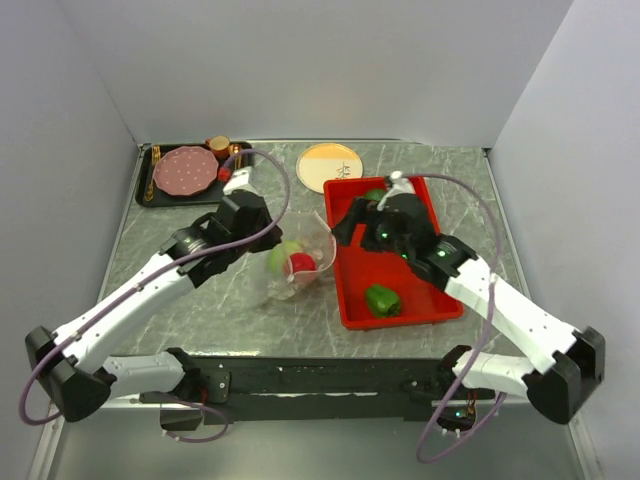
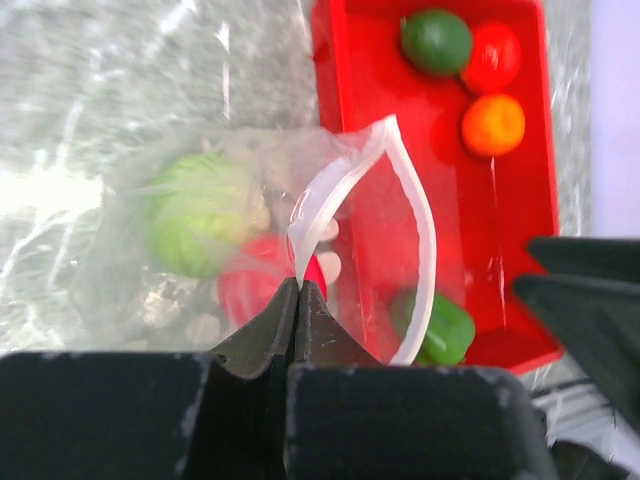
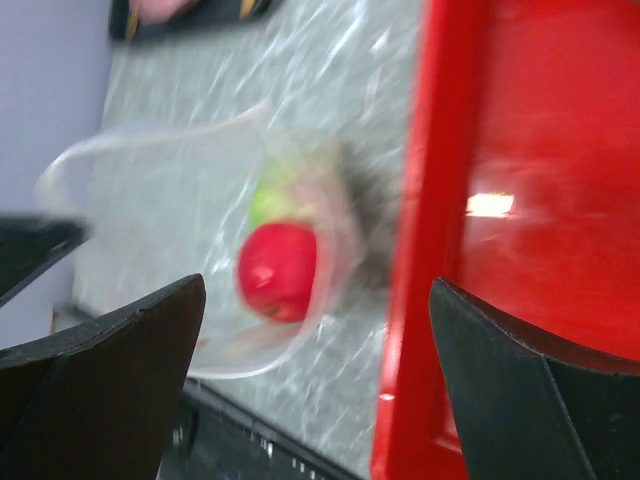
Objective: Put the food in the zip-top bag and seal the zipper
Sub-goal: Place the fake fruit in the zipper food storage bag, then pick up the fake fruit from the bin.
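Observation:
The clear zip-top bag (image 1: 300,268) hangs from my left gripper just left of the red tray (image 1: 440,305), with its mouth held open. Inside it are a light green piece of food (image 2: 198,225) and a red one (image 2: 255,287). My left gripper (image 2: 297,287) is shut on the white zipper (image 2: 424,232) at the bag's mouth. My right gripper (image 3: 318,290) is open and holds nothing; it hangs over the tray's left rim beside the bag mouth. In the tray lie a dark green ball (image 2: 437,42), a red ball (image 2: 494,57), an orange ball (image 2: 493,125) and a green pepper (image 1: 382,300).
At the back left, a black tray (image 1: 147,178) holds a pink plate (image 1: 185,170) and a brown cup (image 1: 218,147). A yellow plate (image 1: 330,165) sits behind the red tray. White walls enclose the table on the left, back and right.

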`<state>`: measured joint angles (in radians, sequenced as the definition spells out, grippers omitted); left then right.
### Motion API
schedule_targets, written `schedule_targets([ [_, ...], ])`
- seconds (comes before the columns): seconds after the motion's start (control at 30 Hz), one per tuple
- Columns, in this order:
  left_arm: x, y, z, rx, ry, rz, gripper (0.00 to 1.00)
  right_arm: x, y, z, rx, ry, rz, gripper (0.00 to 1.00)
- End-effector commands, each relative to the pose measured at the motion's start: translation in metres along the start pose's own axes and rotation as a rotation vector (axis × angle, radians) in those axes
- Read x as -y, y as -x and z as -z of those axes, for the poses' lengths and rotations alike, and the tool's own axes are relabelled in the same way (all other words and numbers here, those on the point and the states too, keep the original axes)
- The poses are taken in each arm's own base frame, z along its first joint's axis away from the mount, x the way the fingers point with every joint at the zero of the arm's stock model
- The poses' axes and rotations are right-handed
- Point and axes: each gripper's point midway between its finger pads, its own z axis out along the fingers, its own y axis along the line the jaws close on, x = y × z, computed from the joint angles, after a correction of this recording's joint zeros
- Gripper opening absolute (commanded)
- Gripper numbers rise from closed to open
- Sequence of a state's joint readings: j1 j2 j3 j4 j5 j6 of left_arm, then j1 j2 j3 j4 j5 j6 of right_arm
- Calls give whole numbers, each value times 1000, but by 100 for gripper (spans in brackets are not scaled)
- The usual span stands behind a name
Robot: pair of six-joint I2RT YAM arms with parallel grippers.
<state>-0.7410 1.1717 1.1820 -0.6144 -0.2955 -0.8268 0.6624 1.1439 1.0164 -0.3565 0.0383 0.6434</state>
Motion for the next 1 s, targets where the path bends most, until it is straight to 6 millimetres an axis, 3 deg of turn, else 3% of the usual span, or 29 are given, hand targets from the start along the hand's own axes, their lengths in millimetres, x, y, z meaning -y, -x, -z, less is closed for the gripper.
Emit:
schedule_targets([
  [0.0,-7,30,19,128,-10,56,1,58,10,9,79,-189,-98,100],
  [0.07,-5,13,2,14,-49,33,1,79,9,8,77,-257,-128,100],
  [0.13,-18,0,-13,-64,76,41,1,100,3,6,64,-340,-141,100],
  [0.17,-14,-4,-16,-70,69,28,1,107,2,5,57,-367,-147,100],
  [0.23,-8,-11,-17,-87,15,20,1,123,1,1,37,-435,-140,100],
  [0.37,11,-4,-9,-54,-102,24,1,156,9,-1,35,-598,-143,100],
  [0.47,5,-4,-8,-53,-77,24,1,178,15,-7,34,-686,-130,100],
  [0.7,3,-6,-10,-63,-60,14,1,190,23,-15,30,-671,-138,100],
  [0.97,-3,-1,-4,-34,-50,3,1,223,29,-21,6,-736,-166,100],
])
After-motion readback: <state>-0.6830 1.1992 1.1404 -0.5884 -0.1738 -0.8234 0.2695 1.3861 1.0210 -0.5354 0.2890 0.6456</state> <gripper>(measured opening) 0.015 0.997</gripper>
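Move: The orange in the red bin lies about 20 cm to the right of the empty, open right hand, some 13 cm ahead and 18 cm below. The red tomato sits about 6 cm farther out than the orange and level with it sideways; the avocado is 6 cm farther out and 8 cm left of it; the green pepper lies 21 cm nearer the base and 8 cm left of it. From the left hand the orange is roughly 33 cm right, 14 cm ahead and 20 cm below. Towards the orange the right hand sweeps away from the bag, about 17 cm right and 11 cm down over the red bin, working some 7 cm forward; the sinking ends past midway, while it keeps sliding right and forward. Its wrist turns clockwise roughly 30 degrees as the wide-open fingers tip farther down, touching nothing yet. The left hand keeps its pinch on the bag's rim, bobs up, then settles about 2 cm lower. ##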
